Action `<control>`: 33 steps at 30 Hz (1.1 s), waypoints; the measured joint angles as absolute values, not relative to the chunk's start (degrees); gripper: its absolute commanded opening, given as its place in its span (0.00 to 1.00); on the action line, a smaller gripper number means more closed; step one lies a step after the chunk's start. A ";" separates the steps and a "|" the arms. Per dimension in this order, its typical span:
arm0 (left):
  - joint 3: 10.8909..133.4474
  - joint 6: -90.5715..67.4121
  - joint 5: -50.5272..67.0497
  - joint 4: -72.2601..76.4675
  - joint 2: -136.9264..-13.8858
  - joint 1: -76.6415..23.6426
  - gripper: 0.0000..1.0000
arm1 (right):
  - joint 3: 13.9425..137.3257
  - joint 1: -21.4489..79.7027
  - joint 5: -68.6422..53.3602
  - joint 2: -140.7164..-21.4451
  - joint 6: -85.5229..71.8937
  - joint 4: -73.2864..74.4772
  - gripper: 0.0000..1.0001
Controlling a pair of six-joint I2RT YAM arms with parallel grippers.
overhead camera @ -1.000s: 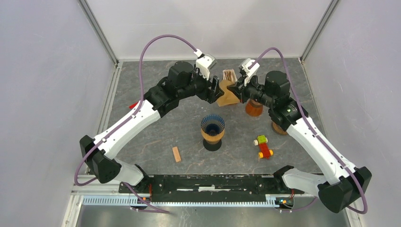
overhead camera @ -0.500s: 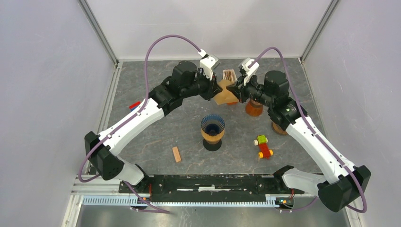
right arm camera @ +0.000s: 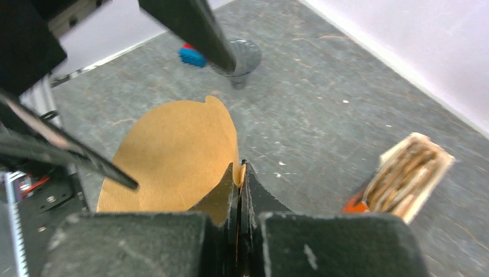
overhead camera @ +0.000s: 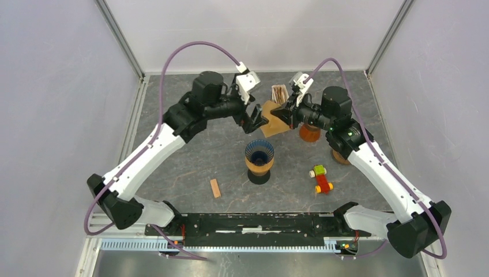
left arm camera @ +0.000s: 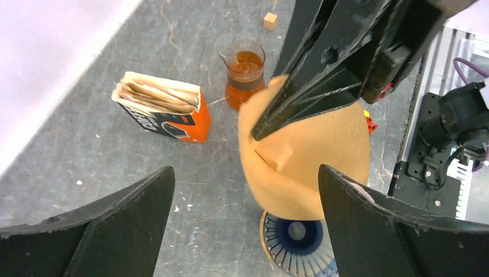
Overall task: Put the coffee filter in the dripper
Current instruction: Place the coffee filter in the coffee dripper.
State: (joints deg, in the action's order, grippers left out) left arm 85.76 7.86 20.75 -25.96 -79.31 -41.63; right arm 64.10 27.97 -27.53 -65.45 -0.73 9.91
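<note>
The coffee filter [overhead camera: 274,124] is a tan paper cone held in the air behind and above the dripper [overhead camera: 259,153]. My right gripper [overhead camera: 277,112] is shut on the filter's edge, and in the right wrist view the paper [right arm camera: 173,150] is pinched between the closed right gripper [right arm camera: 239,170]. My left gripper [overhead camera: 255,119] stands open just left of the filter and does not touch it. The left wrist view shows the filter [left arm camera: 311,156] hanging beyond the wide-apart left gripper [left arm camera: 247,173]. Below it is the blue ribbed dripper [left arm camera: 297,236], with no filter inside.
An orange box of filters [overhead camera: 279,92] stands at the back. A glass carafe with amber liquid [overhead camera: 309,132] is under the right arm. A toy car [overhead camera: 322,182] and a wooden block [overhead camera: 215,188] lie on the grey floor nearer the front.
My left gripper closed in on the filter's left side, then opened wide and drew back to the left. The right gripper kept its hold on the filter.
</note>
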 measured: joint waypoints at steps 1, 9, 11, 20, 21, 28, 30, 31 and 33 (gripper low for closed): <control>86.61 9.19 21.80 -27.29 -78.65 -41.06 1.00 | 63.83 28.01 -28.80 -65.45 -1.23 9.61 0.00; 91.96 22.15 27.88 -38.83 -73.45 -38.35 1.00 | 60.51 32.21 -38.54 -65.60 -3.16 9.02 0.01; 91.96 24.14 28.77 -41.12 -72.97 -37.89 1.00 | 59.99 33.32 -40.53 -65.82 -3.51 9.04 0.02; 90.80 29.47 32.64 -47.72 -72.99 -36.60 1.00 | 55.64 34.87 -44.31 -67.26 -4.16 6.79 0.04; 90.50 29.87 33.36 -47.92 -72.99 -36.60 1.00 | 54.96 34.87 -44.47 -67.59 -4.25 6.57 0.05; 87.96 30.02 35.70 -47.37 -73.17 -36.60 1.00 | 52.47 34.87 -43.94 -68.90 -3.38 6.46 0.23; 86.30 29.67 36.14 -45.80 -73.23 -36.60 1.00 | 52.47 34.87 -43.24 -69.10 -2.68 6.50 0.25; 85.21 29.39 36.16 -44.64 -73.28 -36.64 1.00 | 52.47 34.87 -42.87 -69.21 -2.26 6.52 0.27; 82.72 28.14 35.99 -42.22 -73.60 -36.86 1.00 | 52.47 34.87 -42.28 -69.36 -1.69 6.55 0.27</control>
State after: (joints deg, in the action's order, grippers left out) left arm 82.72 28.14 35.99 -42.22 -73.60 -36.86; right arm 52.47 34.87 -42.28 -69.36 -1.69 6.55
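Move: My right hand holds the filter by its upper edge; the dripper lies about 7 cm back, 6 cm to the left and some 18 cm below it. From that hand the filter box stands about 13 cm ahead and 3 cm right, and the glass carafe 5 cm ahead and 14 cm right, both some 22 cm lower. From my open left hand the dripper is about 6 cm back, 1 cm right and 19 cm below. I bring the filter back and left over the dripper with my right hand, then lower it about 9 cm, the wrist turning some 20 degrees counter-clockwise and the fingers tipping down; near the bottom those fingers start to part, about a quarter open. My open left hand rises, draws some 5 cm back and left out of the way, turns clockwise, then sinks again beside the dripper. ##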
